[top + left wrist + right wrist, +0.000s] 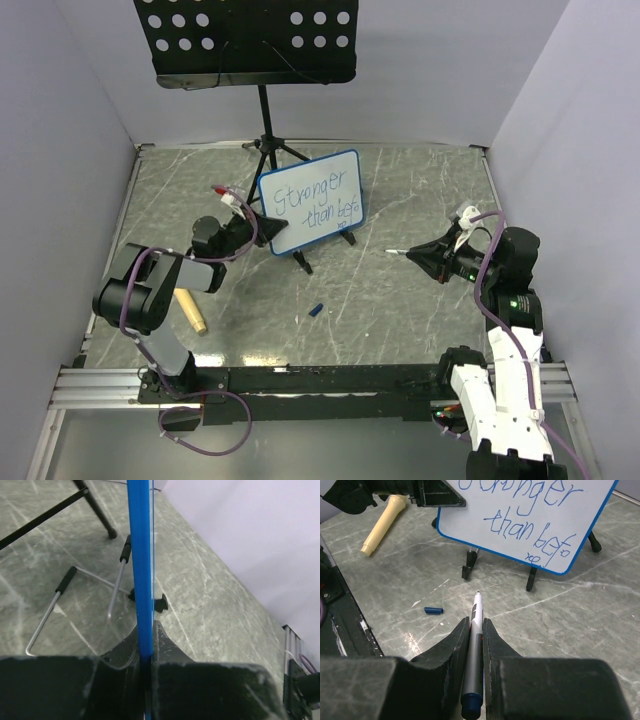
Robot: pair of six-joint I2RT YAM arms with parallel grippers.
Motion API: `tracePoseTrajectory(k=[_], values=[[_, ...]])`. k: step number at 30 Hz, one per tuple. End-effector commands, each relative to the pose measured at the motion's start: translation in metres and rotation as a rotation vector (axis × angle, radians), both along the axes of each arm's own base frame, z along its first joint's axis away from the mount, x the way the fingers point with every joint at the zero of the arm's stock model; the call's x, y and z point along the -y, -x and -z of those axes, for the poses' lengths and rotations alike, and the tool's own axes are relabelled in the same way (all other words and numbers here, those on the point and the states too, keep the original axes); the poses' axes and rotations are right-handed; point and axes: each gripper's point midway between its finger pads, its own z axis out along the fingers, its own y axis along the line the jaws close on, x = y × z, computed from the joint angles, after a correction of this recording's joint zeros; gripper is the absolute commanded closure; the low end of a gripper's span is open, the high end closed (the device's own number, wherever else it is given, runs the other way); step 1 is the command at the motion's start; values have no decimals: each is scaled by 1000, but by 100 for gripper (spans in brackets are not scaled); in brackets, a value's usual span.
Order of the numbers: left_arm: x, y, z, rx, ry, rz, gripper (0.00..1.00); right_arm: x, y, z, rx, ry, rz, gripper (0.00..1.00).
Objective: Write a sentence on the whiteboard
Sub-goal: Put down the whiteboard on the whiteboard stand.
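The whiteboard (312, 200), white with a blue frame, stands tilted on small black feet mid-table. The sentence (318, 200) is blue handwriting in two slanted lines; in the right wrist view the sentence (532, 517) reads "Stronger than before". My left gripper (268, 226) is shut on the board's left edge; in the left wrist view the blue frame (140, 555) runs up from between the left gripper's (148, 630) fingers. My right gripper (412, 254) is shut on a grey marker (477, 630), tip pointing at the board, some way right of it and off its surface.
A blue marker cap (316, 310) lies on the table in front of the board. A beige stick (190, 310) lies near the left arm. A black music stand (248, 40) rises behind the board, its tripod legs (95, 507) close to the board's back.
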Motion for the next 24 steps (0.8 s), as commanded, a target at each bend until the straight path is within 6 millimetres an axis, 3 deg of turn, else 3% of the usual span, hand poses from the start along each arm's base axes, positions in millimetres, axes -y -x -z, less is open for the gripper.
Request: tracePoseTrajectory(k=[1,10,24], values=[[-10,6,-85,427,103,-51,99,0,-3,-4,30,-4,-11,100],[-9,32,-76,442,132,-43,99,0,-3,-3,26,-6,-11,100],[-1,49,-28,382,62,-91,92,-1,-2,-5,31,-10,-14,100]])
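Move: The whiteboard, already pinched at its lower left edge, is held above its wire stand, whose middle lies about 13 cm to the left hand's right, 4 cm ahead and 9 cm below. The music stand's tripod is roughly 17 cm ahead and 4 cm left; the blue pen cap lies about 19 cm back and 10 cm right, down on the table. From the right hand, the stand is some 16 cm ahead, 20 cm left and 18 cm below. The whiteboard is lowered by the left hand towards the stand's two black front hooks. The hand first goes mostly down, then also draws back towards the base, ending about 4.5 cm lower and 3.5 cm back. The wrist turns some 5 degrees counter-clockwise to bring the lower edge in line with the hooks, while the fingers keep their pinch on the left edge. ##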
